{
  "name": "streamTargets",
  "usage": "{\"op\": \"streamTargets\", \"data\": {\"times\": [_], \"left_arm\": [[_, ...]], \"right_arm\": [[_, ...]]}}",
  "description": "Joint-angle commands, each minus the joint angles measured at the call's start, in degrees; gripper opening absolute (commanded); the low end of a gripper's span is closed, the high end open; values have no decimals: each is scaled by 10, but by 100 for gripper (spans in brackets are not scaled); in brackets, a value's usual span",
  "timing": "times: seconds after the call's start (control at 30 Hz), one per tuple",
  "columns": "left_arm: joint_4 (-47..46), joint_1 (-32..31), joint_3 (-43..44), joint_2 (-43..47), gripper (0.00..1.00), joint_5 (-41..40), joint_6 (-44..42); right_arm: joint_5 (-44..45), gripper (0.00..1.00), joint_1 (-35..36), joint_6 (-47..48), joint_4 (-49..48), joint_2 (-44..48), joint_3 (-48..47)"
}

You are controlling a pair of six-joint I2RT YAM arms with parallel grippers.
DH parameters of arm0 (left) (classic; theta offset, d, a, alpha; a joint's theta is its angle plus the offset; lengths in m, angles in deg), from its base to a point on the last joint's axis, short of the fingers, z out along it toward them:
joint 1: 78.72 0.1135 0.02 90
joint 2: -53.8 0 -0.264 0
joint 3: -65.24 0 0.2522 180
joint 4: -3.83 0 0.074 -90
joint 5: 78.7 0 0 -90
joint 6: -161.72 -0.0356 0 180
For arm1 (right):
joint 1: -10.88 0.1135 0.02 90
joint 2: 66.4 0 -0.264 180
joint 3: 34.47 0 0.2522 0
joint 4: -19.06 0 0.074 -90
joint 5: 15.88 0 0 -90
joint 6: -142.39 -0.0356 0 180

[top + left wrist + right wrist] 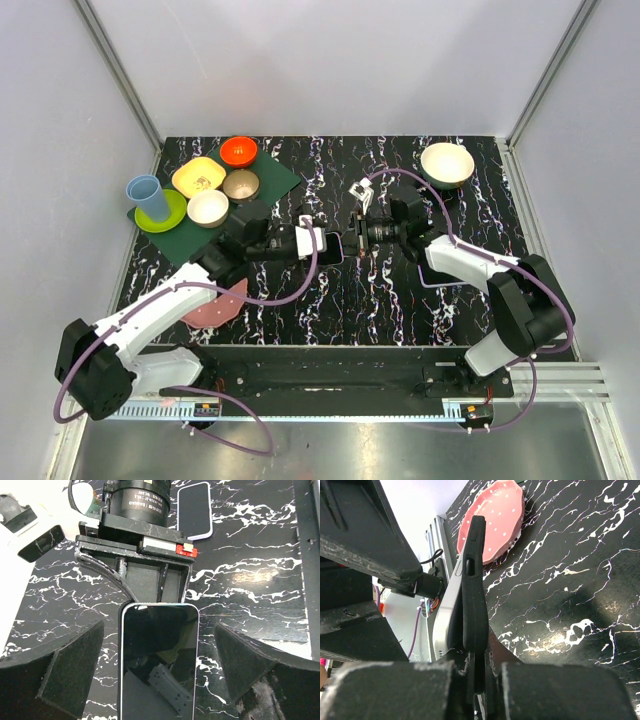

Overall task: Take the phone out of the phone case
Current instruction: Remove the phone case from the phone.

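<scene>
In the left wrist view the phone, dark screen with a silver rim, lies lengthwise between my left gripper's wide-open pads, touching neither. Its far end runs into my right gripper. The right wrist view shows the black phone case edge-on with my right gripper shut on its rim. There the silver phone stands partly peeled away from the case on the left. From above, the left gripper and the right gripper meet at the table's middle.
A second dark phone lies flat beyond the right gripper. A pink dotted plate sits near the left arm. Bowls, a yellow plate and a blue cup crowd the green mat at back left. A white bowl stands back right.
</scene>
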Motion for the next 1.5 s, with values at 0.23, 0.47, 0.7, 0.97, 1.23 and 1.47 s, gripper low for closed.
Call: {"op": "streamTargets", "data": {"times": [0.23,0.47,0.7,0.97,1.23,1.47], "left_arm": [[-36,-50,-26,-2,99,-126,-92],[-46,-70,-41,-12,99,-159,-107],[-75,-80,-44,-21,99,-176,-102],[-97,-86,-51,-29,86,-194,-95],[-96,-91,-50,-35,69,-189,-95],[-79,-93,-44,-39,62,-177,-98]], "right_arm": [[-29,0,-6,-3,-27,17,-33],[-29,0,-8,-9,-31,18,-33],[-30,0,-11,-15,-36,19,-30],[-32,0,-13,-23,-43,20,-30],[-32,0,-15,-28,-45,21,-29],[-22,0,-17,-28,-55,22,-22]]}}
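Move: The phone's middle lies about 4 cm below the left hand, 2 cm ahead and 2 cm to its left, with its near and far long edges between the open fingers. The phone case sits just under the phone, some 5 cm below the hand; the pink plate is roughly 27 cm left, 14 cm back and 19 cm down. From the right hand, which pinches the case's right end, the phone's middle is about 7 cm left and 1 cm back. Left hand sinks about 4 cm, tilting some 15 degrees, and closes on the phone's long edges; right keeps pinching. ##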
